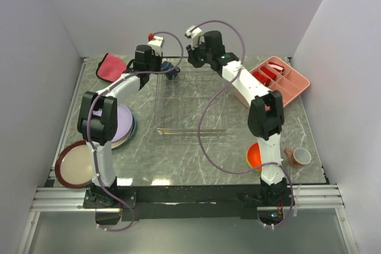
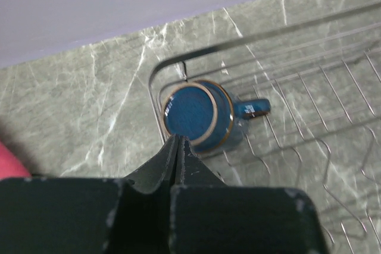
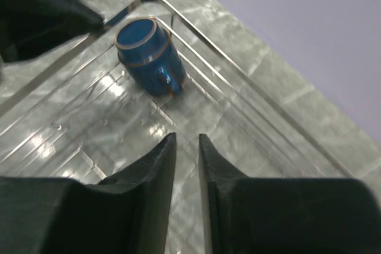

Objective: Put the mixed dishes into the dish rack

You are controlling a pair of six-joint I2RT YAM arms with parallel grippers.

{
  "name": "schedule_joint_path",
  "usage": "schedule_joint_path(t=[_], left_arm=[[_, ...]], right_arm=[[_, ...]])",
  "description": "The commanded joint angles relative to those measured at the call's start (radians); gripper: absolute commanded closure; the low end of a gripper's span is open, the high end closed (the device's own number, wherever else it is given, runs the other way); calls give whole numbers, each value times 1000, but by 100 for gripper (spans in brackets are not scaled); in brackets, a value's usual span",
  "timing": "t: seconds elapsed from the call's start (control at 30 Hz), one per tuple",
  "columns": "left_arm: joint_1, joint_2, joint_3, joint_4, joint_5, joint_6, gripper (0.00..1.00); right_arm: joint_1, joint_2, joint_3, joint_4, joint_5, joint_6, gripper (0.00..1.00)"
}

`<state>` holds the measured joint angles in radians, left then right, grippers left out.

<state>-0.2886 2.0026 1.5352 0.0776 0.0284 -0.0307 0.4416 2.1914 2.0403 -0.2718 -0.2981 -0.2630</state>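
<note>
The dark blue mug [image 1: 171, 71] lies on its side in the far left corner of the wire dish rack [image 1: 190, 124]. My left gripper [image 2: 178, 140] is shut and empty, its tips right over the mug [image 2: 193, 114] at its near rim. My right gripper [image 3: 186, 138] hovers over the rack floor [image 3: 89, 129] just short of the mug [image 3: 146, 52], jaws a narrow gap apart with nothing between them. A lavender plate [image 1: 123, 122] lies on a light-blue one left of the rack. The red-rimmed cream plate [image 1: 74, 165] is at the near left. The orange bowl [image 1: 253, 156] and pink cup [image 1: 299, 156] sit near right.
A pink compartment tray [image 1: 292, 84] lies right of the rack, close to the right arm. A red-pink folded cloth [image 1: 108, 67] sits at the far left corner. White walls enclose the table on three sides.
</note>
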Motion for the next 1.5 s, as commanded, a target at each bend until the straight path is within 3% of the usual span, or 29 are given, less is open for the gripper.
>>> schedule_joint_path(t=[0.0, 0.13, 0.27, 0.67, 1.47], left_arm=[[17, 28, 100, 42, 50, -26, 99], [16, 61, 121, 31, 120, -43, 99], [5, 87, 137, -7, 165, -71, 99], [-24, 127, 141, -13, 137, -94, 99], [-29, 67, 144, 16, -25, -75, 99]], right_arm=[[-64, -263, -81, -38, 5, 90, 68], [-66, -402, -235, -29, 72, 84, 60], [-78, -539, -374, -33, 126, 51, 57], [-205, -754, -557, -70, 165, 33, 45], [-262, -794, -649, -83, 131, 31, 42]])
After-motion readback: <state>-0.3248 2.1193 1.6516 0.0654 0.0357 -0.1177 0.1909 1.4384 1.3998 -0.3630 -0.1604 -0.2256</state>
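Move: The blue mug, upside down in the rack's far left corner, lies about 3 cm ahead, 4 cm right and 8 cm below the left hand, whose fingers are already shut. The red pot holder is some 23 cm left of that hand and 5 cm farther out, 15 cm below. From the right hand, the mug is about 4 cm ahead, 7 cm left and 12 cm below; the pink tray is roughly 37 cm right, 5 cm back and 18 cm below. With its shut fingertips close over the mug, the left hand edges right about 5 cm and sinks a couple, tilting slightly, then eases back left some 2 cm; contact can't be made out. Meanwhile the right hand leaves the mug towards the pink tray, swinging right some 20 cm and back 12 while climbing, then dipping partway, turning about 20 degrees clockwise, its fingers opening wider before it stops. ##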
